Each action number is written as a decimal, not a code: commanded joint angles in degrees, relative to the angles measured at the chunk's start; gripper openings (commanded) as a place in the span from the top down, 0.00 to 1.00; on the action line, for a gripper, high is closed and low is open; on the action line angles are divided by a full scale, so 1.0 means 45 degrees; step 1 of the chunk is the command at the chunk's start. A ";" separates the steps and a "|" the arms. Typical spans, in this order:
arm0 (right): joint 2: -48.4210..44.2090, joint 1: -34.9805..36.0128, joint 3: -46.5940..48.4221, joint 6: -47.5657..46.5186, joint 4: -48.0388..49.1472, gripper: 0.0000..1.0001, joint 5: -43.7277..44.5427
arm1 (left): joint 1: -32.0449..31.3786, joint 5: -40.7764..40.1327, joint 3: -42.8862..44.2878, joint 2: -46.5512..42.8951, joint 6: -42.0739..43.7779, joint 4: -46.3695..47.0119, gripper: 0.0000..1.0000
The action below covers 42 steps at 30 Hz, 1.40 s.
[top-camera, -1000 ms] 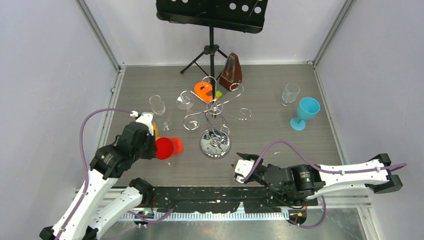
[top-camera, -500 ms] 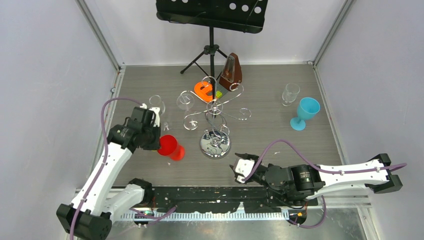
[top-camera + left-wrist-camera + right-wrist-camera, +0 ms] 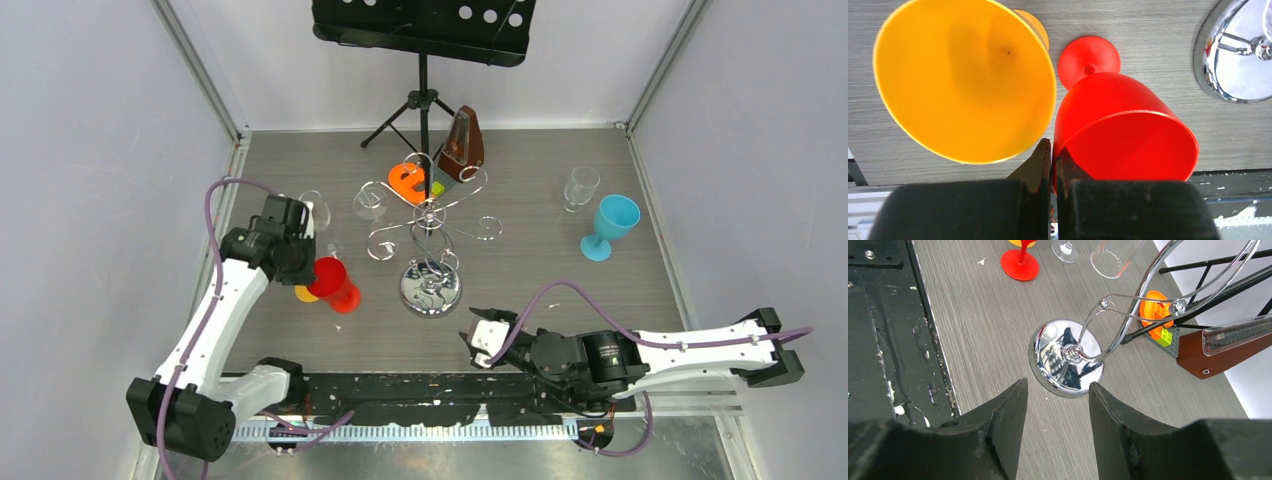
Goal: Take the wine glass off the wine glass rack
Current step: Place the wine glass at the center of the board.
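Note:
The chrome wine glass rack [image 3: 430, 215] stands mid-table on its round mirror base [image 3: 1068, 357]. A clear wine glass [image 3: 370, 203] hangs upside down from a left arm of the rack. My left gripper [image 3: 300, 262] is left of the rack, shut on the rim of a red wine glass [image 3: 1118, 120]. That glass is tilted, its foot [image 3: 1089, 55] toward the table. Right beside it is an orange glass [image 3: 963, 80]. My right gripper [image 3: 1058, 384] is open and empty, raised in front of the rack base.
A clear glass [image 3: 315, 210] stands behind my left gripper. At the back are a black music stand [image 3: 420, 100], a brown metronome [image 3: 463, 145] and an orange toy [image 3: 407, 180]. A blue goblet [image 3: 610, 225] and another clear glass [image 3: 580, 187] stand at the right.
My left arm has stretched away from the near edge, carrying the red glass a little farther back. The orange glass now shows beside it. The right gripper has hardly moved.

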 commanded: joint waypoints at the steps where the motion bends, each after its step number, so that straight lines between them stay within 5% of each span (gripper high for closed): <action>1: -0.0260 0.0039 -0.0017 -0.0095 0.0702 0.46 -0.0128 | 0.0362 -0.0554 0.0553 0.0307 0.0208 0.0366 1.00; 20: -0.0572 0.0041 0.0229 -0.0229 0.0387 0.45 -0.0291 | 0.1227 -0.0244 0.1133 0.0824 0.0183 0.0181 1.00; 34: -0.0680 0.0046 0.0568 0.0036 0.0124 0.42 0.0087 | 0.1215 0.0028 0.1021 0.0284 0.0133 0.0091 0.56; 42: -0.0444 0.0044 0.0982 0.0105 0.0190 0.41 0.0258 | 0.1157 0.0144 0.1407 -0.1021 -0.0014 -0.0242 0.43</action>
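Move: The left hand still pinches the left rim of the tilted red wine glass. The spot where it will stand is about 3 cm ahead, 2 cm right and 15 cm below on the board. The yellow wine glass is roughly 4 cm ahead and 4 cm left, the clear flute some 12 cm ahead and 1 cm right, and the rack base 5 cm ahead and 21 cm right. From the right hand, that spot is about 13 cm ahead, 26 cm left and 20 cm below. Keeping its pinch on the rim, the left hand draws the red wine glass about 3 cm left and forward at an even height, in beside the yellow one, turning slightly counter-clockwise. There it all but stops and opens its fingers to about half, letting go of the rim, then rises some 2 cm with the fingers still spreading. ##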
